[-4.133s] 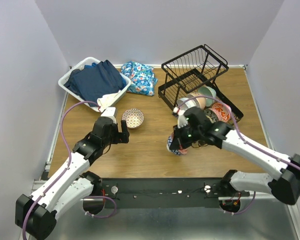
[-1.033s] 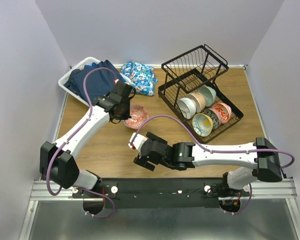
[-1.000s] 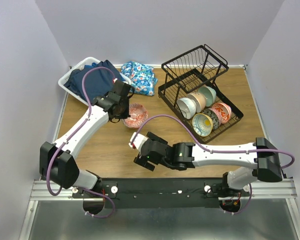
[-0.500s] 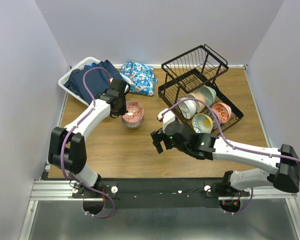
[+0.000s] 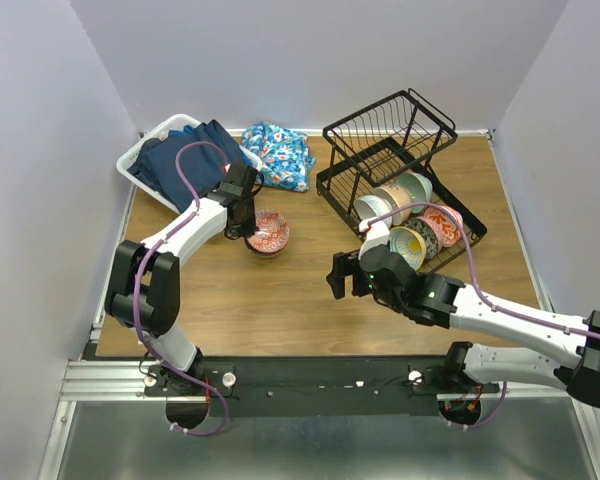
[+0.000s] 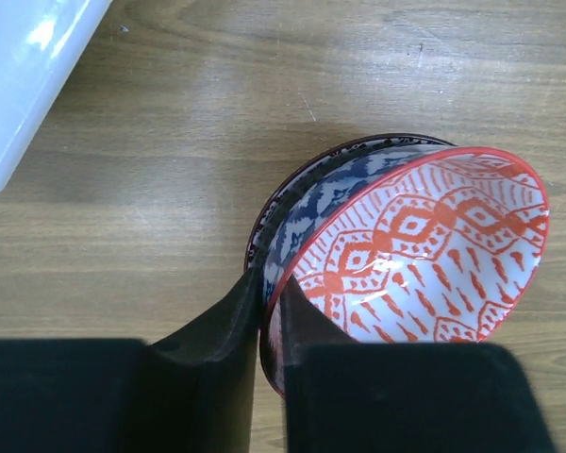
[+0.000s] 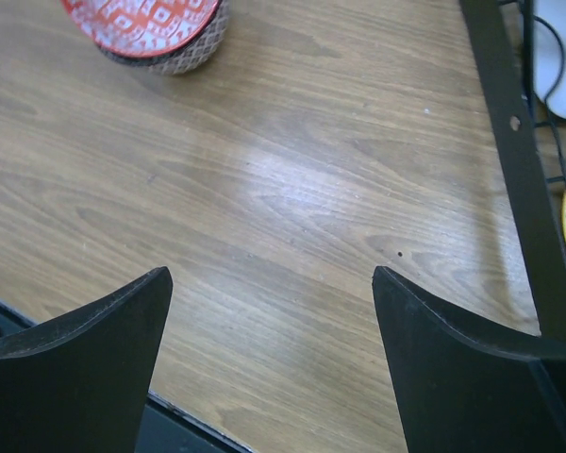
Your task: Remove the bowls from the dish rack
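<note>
Black wire dish rack (image 5: 380, 130) stands at the back right. Its lower tier holds several bowls on edge, among them a white one (image 5: 372, 208), a mint one (image 5: 415, 185) and a yellow one. Left of centre, a red-orange patterned bowl (image 6: 424, 245) sits nested in a blue-white bowl (image 6: 325, 193) on the table. My left gripper (image 6: 269, 283) is shut on the red-orange bowl's near rim, one finger inside and one outside. My right gripper (image 7: 272, 283) hangs open and empty over bare wood, between that stack (image 7: 156, 28) and the rack's edge (image 7: 509, 142).
A white laundry basket (image 5: 145, 160) with dark blue clothes (image 5: 195, 160) stands at the back left, close behind the left wrist. A blue floral cloth (image 5: 278, 152) lies between basket and rack. Walls close in on both sides.
The left gripper has lowered the red-orange bowl, still held tilted, onto the stack. The right arm has swung from the near centre rightward toward the rack, still open and empty.
</note>
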Action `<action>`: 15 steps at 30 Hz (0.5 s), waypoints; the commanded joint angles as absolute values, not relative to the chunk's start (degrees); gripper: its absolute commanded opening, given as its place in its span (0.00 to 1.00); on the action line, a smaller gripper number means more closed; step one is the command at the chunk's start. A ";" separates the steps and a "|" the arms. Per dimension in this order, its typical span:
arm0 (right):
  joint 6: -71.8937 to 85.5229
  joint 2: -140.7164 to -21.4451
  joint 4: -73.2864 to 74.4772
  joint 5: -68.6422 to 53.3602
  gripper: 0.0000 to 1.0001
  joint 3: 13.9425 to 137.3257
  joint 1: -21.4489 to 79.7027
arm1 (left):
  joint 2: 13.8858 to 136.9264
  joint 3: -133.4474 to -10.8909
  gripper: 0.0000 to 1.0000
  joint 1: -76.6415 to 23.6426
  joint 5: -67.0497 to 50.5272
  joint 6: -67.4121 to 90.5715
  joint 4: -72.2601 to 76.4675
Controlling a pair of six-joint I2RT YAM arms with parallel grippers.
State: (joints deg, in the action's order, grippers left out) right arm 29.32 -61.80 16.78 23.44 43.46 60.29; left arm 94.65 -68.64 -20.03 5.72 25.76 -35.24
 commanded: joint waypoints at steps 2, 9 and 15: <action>35.33 -58.63 15.91 29.69 0.94 40.96 59.50 | 94.48 -69.17 0.29 -19.95 4.04 25.75 -33.57; 36.83 -56.60 16.08 31.99 0.93 39.64 59.41 | 90.44 -66.98 0.46 -19.95 4.92 25.75 -34.71; 37.00 -57.04 16.26 33.48 0.92 40.16 59.33 | 86.66 -65.22 0.48 -19.95 6.68 25.58 -35.42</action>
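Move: The red-patterned bowl is pinched by its left rim in the left hand, its middle about 5 cm to that hand's right, 1 cm ahead and 2 cm lower; the bowl stack under it lies some 4 cm right and 5 cm below. The white basket is about 13 cm left and 15 cm ahead. From the right hand, the yellow-patterned bowl in the rack lies some 15 cm right, 9 cm ahead and 8 cm lower, with the white bowl about 7 cm right and 16 cm ahead. The red-patterned bowl is let go over the stack: the left fingers spread from nearly shut to about half open while the hand stays put, then it starts up about 1.5 cm and slightly back, the rim still between the fingertips. Meanwhile the open, empty right hand eases about 2.5 cm right and a little forward towards the rack, turning some 10 degrees clockwise. ##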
